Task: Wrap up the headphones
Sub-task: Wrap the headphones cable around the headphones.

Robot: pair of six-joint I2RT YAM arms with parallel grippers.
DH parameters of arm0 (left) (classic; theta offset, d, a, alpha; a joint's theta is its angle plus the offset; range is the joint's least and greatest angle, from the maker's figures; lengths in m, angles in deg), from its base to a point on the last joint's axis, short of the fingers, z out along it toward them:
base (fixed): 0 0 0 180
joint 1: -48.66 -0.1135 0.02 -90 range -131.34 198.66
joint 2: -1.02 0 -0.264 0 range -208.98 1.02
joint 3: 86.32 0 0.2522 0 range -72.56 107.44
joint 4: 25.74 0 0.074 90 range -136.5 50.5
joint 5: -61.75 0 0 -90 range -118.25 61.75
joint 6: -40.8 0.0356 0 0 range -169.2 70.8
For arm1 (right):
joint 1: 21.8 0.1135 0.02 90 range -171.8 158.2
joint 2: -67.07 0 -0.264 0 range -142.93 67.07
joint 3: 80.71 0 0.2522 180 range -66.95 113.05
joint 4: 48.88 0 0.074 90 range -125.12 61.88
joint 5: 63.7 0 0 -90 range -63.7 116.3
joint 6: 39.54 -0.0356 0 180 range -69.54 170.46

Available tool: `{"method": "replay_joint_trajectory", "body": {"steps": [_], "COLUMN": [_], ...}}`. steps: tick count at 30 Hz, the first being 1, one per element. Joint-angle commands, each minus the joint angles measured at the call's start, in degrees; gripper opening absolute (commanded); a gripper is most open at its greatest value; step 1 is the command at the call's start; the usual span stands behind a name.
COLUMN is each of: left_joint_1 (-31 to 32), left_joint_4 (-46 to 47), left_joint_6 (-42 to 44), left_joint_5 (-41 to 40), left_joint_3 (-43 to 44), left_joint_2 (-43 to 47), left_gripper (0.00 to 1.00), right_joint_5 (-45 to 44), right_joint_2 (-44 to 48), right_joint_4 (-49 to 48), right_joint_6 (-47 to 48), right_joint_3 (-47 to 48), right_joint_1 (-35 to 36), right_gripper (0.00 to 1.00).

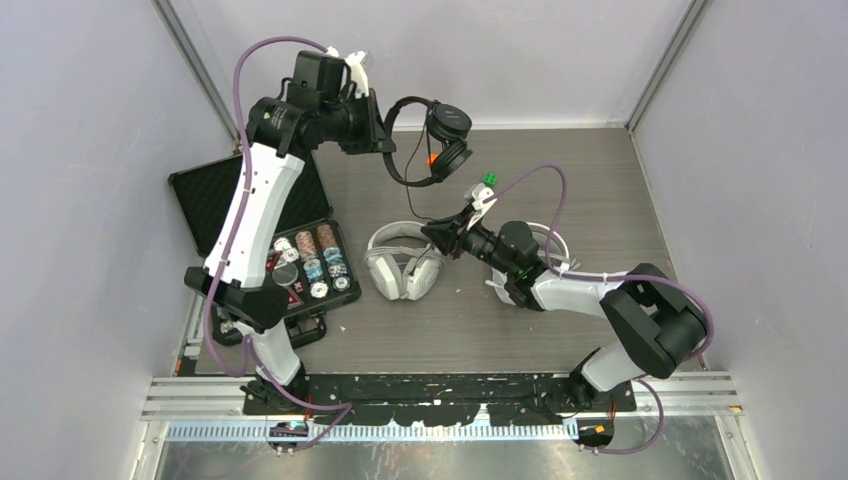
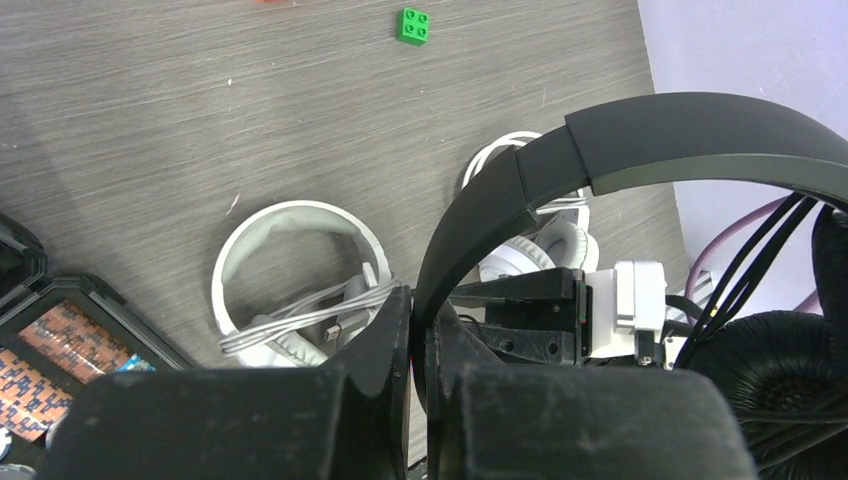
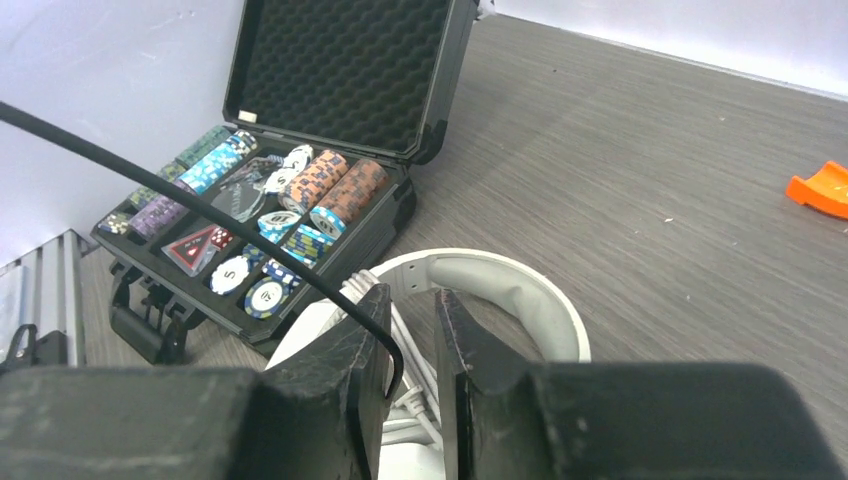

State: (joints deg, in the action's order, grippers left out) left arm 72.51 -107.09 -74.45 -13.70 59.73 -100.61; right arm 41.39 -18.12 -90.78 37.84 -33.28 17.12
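Note:
My left gripper (image 1: 386,122) is raised at the back of the table and shut on the thin band of the black headphones (image 1: 449,124), whose band (image 2: 640,135) arcs out of the jaws in the left wrist view. Their black cable (image 1: 412,195) hangs down to my right gripper (image 1: 432,232). That gripper (image 3: 412,310) is open, and the cable (image 3: 200,205) lies over its left finger and hooks loosely into the gap. Just beneath lie white headphones (image 1: 405,265) with a bundled white cable (image 2: 300,318). A second white pair (image 2: 545,245) lies partly hidden under the right arm.
An open black case (image 1: 215,195) of poker chips (image 3: 300,195) sits at the left of the table. A green brick (image 1: 490,179) and a small orange piece (image 3: 820,190) lie near the back. Walls close in the table on three sides.

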Motion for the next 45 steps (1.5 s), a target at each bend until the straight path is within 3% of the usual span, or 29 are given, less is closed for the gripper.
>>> {"method": "replay_joint_trajectory", "body": {"steps": [1,8,13,14,19,32,36,40,42,45], "left_joint_1": [0.2,0.2,0.2,0.1,-1.2,-7.5,-8.1,-8.1,-8.0,-7.9], "left_joint_4": [1.2,1.4,1.2,0.9,0.6,8.3,8.8,10.7,10.7,7.4], "left_joint_6": [-1.5,-1.7,-0.9,-0.3,1.0,-4.1,-3.4,-1.2,1.1,8.2], "left_joint_5": [1.9,2.2,1.5,0.5,-2.9,-7.3,-3.6,9.7,15.6,16.0], "left_joint_3": [3.9,4.3,4.7,5.2,6.4,8.7,8.8,4.8,1.0,-5.2], "left_joint_2": [-0.1,-0.2,-0.1,-0.1,-0.6,0.6,0.6,1.9,3.4,5.9], "left_gripper": [0.0,0.0,0.0,0.0,0.0,0.0,0.0,0.0,0.0,0.0], "right_joint_5": [-0.8,-0.9,-2.3,-4.0,-9.6,-13.0,-14.1,-16.5,-16.0,-11.1], "right_joint_2": [-1.4,-5.8,-7.5,-7.4,-4.5,1.2,1.6,2.3,3.6,6.3], "right_joint_4": [-7.5,-12.6,-16.3,-17.2,-14.3,-11.9,-11.1,-8.2,-3.9,3.1], "right_joint_6": [-2.8,-6.1,-7.4,-7.5,-5.7,-3.5,-2.7,-1.2,-1.7,-5.0], "right_joint_3": [-1.1,-0.7,-1.4,-2.3,-5.0,-9.8,-9.4,-6.9,-4.7,-1.3], "right_joint_1": [0.6,0.7,0.8,0.8,-0.1,-0.1,-0.1,-1.2,-4.1,-10.0], "right_gripper": [0.26,0.25,0.01,0.0,0.0,0.0,0.0,0.0,0.0,0.0]}}
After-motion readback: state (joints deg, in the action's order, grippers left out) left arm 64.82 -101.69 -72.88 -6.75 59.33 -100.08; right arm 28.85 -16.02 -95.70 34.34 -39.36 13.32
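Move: The headphones cable runs slack to the right fingers, which stand partly open around it, within a centimetre or so of the hand point. From the right hand, the black headphones hang about 9 cm ahead and 18 cm higher, neither left nor right; the wrapped white headphones lie some 6 cm left, 3 cm ahead and 16 cm below, and the other white pair roughly 24 cm right, 1 cm ahead and 16 cm below. From the left hand the cable's grip spot is about 8 cm back, 7 cm right and 18 cm below. The right hand sinks 2 to 3 cm beside the slack cable, easing a little left, and shuts its fingers to pinch it, then draws it some 6 to 7 cm to the right, swinging forward at the end with a clockwise turn of about 20 degrees and rising slightly. The left hand, still gripping the black headphones' band, first waits nearly still, then carries them left, forward and up and turns counter-clockwise, before coming partway back right and down and undoing that turn. ##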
